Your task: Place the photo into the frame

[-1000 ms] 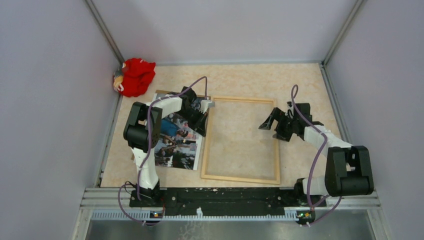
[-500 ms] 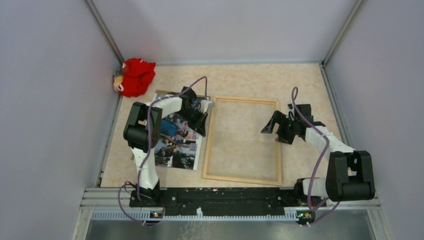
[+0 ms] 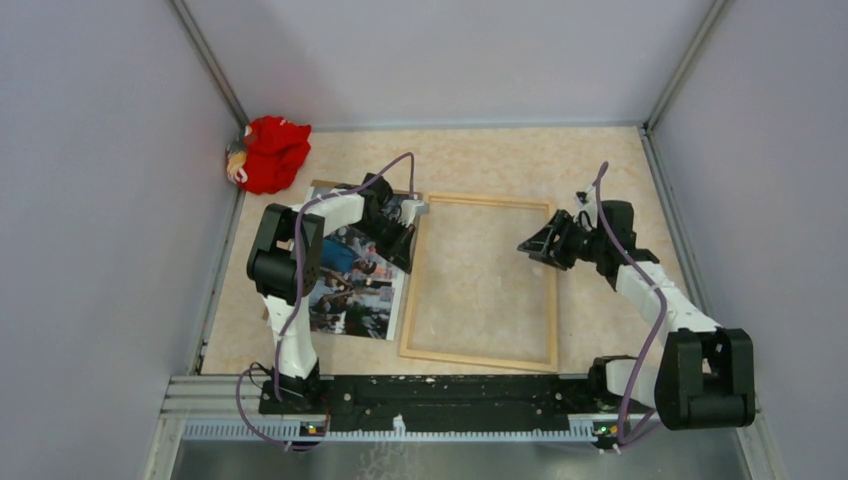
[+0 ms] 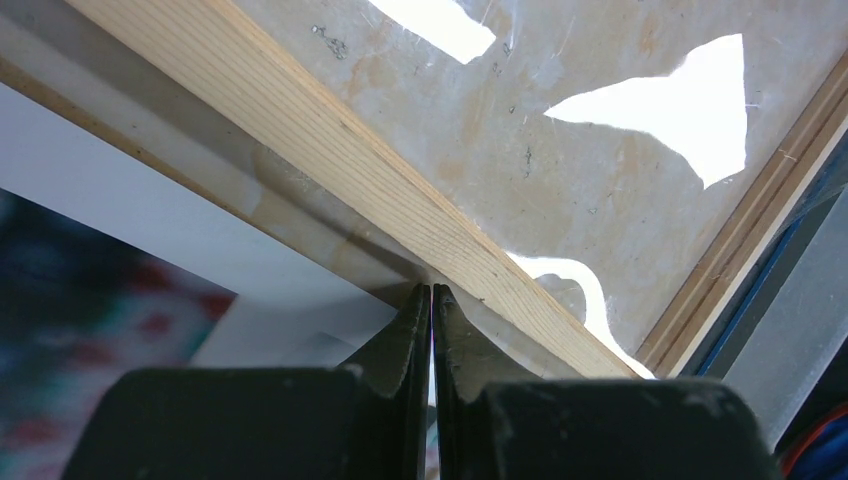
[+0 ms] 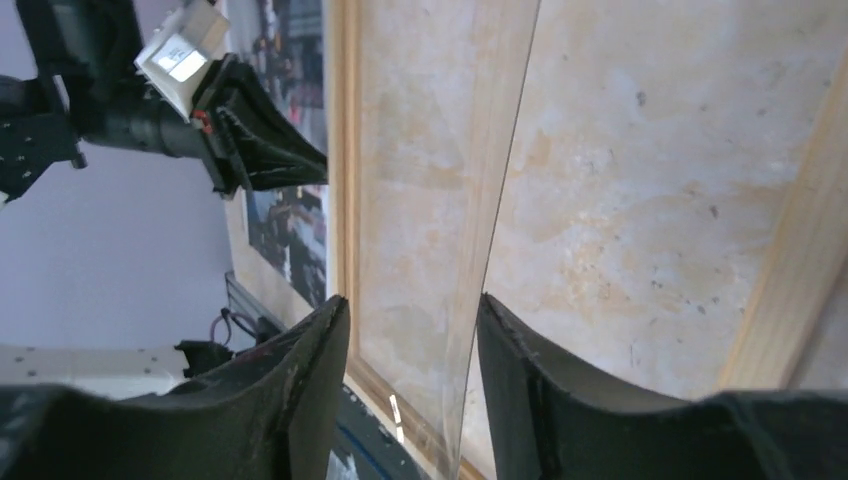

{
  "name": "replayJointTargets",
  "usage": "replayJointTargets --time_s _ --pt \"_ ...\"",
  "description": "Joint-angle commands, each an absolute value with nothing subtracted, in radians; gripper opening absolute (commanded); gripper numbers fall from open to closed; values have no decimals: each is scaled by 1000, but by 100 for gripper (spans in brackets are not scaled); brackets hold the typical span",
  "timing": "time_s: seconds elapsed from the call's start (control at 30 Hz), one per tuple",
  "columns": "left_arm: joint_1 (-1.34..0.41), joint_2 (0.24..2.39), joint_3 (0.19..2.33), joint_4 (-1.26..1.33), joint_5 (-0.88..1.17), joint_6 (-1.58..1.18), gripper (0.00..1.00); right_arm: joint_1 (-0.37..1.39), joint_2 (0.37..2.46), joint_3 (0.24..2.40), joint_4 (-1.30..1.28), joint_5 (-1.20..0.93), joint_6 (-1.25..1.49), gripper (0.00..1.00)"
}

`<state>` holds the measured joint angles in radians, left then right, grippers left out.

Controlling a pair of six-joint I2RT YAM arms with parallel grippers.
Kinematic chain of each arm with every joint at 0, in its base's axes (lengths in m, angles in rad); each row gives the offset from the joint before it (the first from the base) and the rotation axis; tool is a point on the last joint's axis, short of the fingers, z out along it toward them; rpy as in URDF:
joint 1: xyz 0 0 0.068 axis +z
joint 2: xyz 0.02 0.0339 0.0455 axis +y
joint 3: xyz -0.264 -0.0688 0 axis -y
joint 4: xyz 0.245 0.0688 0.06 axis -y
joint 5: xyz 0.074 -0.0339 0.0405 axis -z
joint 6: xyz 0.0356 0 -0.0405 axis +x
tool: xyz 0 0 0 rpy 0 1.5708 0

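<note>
The photo [image 3: 352, 285] lies picture side up at the left, and its white border [image 4: 150, 200] shows in the left wrist view. Right of it lies the light-wood frame [image 3: 478, 355]; its left rail [image 4: 350, 170] runs just past my left gripper [image 4: 431, 288]. That gripper [image 3: 407, 258] is shut at the photo's right edge. My right gripper [image 3: 527, 248] hovers inside the frame's right rail. In the right wrist view its jaws [image 5: 412, 298] stand apart, with the raised edge of the clear pane [image 5: 490, 250] between them, nearer the right finger.
A brown backing board [image 3: 330, 186] shows from under the photo's far end. A red cloth toy [image 3: 270, 152] sits in the far left corner. Grey walls close in the table on three sides. Both arm bases stand on the black rail at the near edge.
My right gripper has swung up and slightly farther back while its jaws narrowed around the pane's edge. The frame's near end has shifted a little left. The left arm has not moved.
</note>
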<state>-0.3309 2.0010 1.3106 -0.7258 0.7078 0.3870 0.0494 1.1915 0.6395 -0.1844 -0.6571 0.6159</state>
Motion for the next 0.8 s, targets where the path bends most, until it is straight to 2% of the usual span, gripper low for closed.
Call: replayJointTargets --time_s 0.0,0.33,0.77 --pt "-328 2012 1321 -719 705 396 9 51 1169 606 -44 -778 669 44" --pt "-328 2011 1327 -720 700 393 8 126 1122 673 -19 -776 634 5" --pt "-318 2014 1332 -726 704 391 7 142 1029 609 97 -780 659 0"
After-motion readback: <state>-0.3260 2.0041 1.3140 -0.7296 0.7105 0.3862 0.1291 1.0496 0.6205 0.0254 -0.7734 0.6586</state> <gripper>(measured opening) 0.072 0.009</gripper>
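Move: The clear sheet's raised right edge already runs between the right hand's half-open fingers, practically at the hand point. The frame lies some 11 cm below: its right bar about 4 cm to the right, its middle level and roughly 9 cm to the left. From the left hand, that sheet edge is about 22 cm to the right, 2 cm nearer the base and 10 cm higher; the frame's left bar is 1 cm to its right, and the photo's middle is about 9 cm to its left and 1 cm farther out. The right hand shuts its fingers from over half open and pinches the clear sheet's edge between the tips while drifting left across the frame, then with the fingers shut climbs more steeply, ending about 7 cm higher and 4 cm farther left, away from the frame's right bar, as the wrist tips the fingers up some 15 degrees and turns slightly counter-clockwise. The left hand stays put with closed fingertips low in the gap between the photo and the frame's left bar, close against that bar. ##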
